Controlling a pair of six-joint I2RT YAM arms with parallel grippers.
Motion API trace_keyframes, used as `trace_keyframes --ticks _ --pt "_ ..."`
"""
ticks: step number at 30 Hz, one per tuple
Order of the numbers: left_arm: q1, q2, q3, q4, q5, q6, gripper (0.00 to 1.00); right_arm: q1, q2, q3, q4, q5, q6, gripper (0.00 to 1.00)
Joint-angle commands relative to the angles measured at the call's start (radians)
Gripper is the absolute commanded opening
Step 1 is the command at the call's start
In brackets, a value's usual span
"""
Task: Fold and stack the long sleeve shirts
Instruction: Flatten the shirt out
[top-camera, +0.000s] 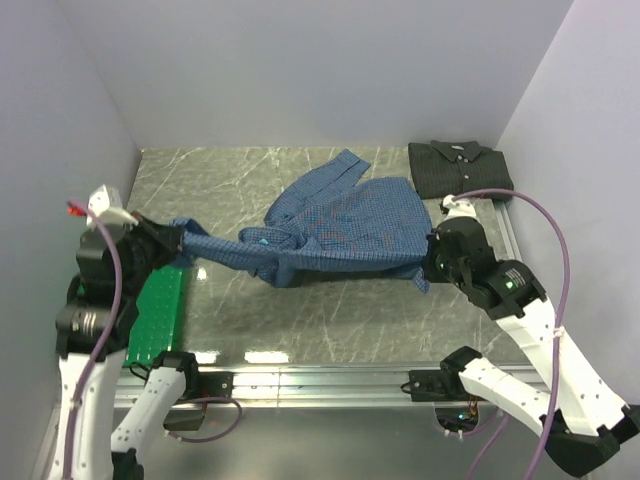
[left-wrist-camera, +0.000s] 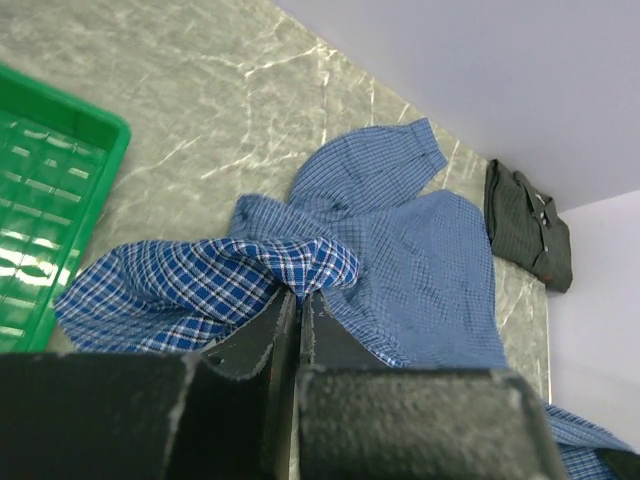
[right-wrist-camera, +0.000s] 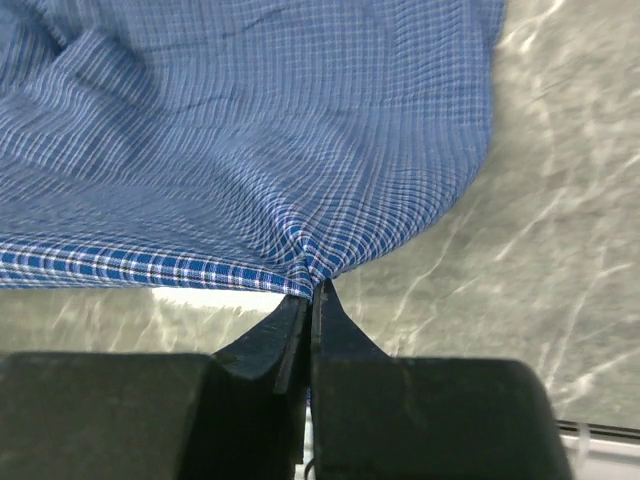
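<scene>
The blue checked shirt (top-camera: 340, 225) is stretched above the marble table between my two grippers. My left gripper (top-camera: 172, 243) is shut on its left end, where the cloth bunches at the fingertips in the left wrist view (left-wrist-camera: 300, 292). My right gripper (top-camera: 432, 262) is shut on its hem at the right, seen in the right wrist view (right-wrist-camera: 312, 288). One of the shirt's sleeves rests on the table towards the back. The dark green-charcoal shirt (top-camera: 458, 166) lies folded at the back right corner; it also shows in the left wrist view (left-wrist-camera: 527, 225).
A green plastic tray (top-camera: 158, 315) lies at the front left, under my left arm; it also shows in the left wrist view (left-wrist-camera: 45, 200). Grey walls close in the table on three sides. A metal rail (top-camera: 320, 380) runs along the near edge.
</scene>
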Motion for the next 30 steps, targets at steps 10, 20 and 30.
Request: trace_keyframes --ticks 10,20,30 --pt "-0.005 -0.156 0.113 0.055 -0.209 -0.031 0.13 -0.002 -0.180 0.047 -0.009 0.112 -0.010 0.03" --pt "-0.098 -0.279 0.101 -0.031 -0.327 -0.034 0.66 -0.002 -0.401 0.016 0.038 -0.063 -0.056 0.48" --pt "-0.143 -0.092 0.209 -0.055 -0.162 0.040 0.78 -0.002 -0.242 -0.065 0.123 -0.141 0.030 0.56"
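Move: Above the near half of the table, both hands still pinch the shirt's near edge. From the left hand the table's front edge is some 15 cm back and 30 below; the green tray's middle lies about 13 cm left and 2 ahead. From the right hand the front edge is roughly 14 cm back and 20 below, the spread shirt body about 24 ahead and 22 left, the folded dark shirt some 38 ahead and 8 right. Easing a touch forward and up, both hands then pull back towards the table's front edge while rising, fingers opening to let go of the shirt. The left ends about 11 cm higher, 8 back and slightly left, wide open and tipped up some 20 degrees; the right rises about 9 and tips up too, then sinks a little and drifts forward, half open. ##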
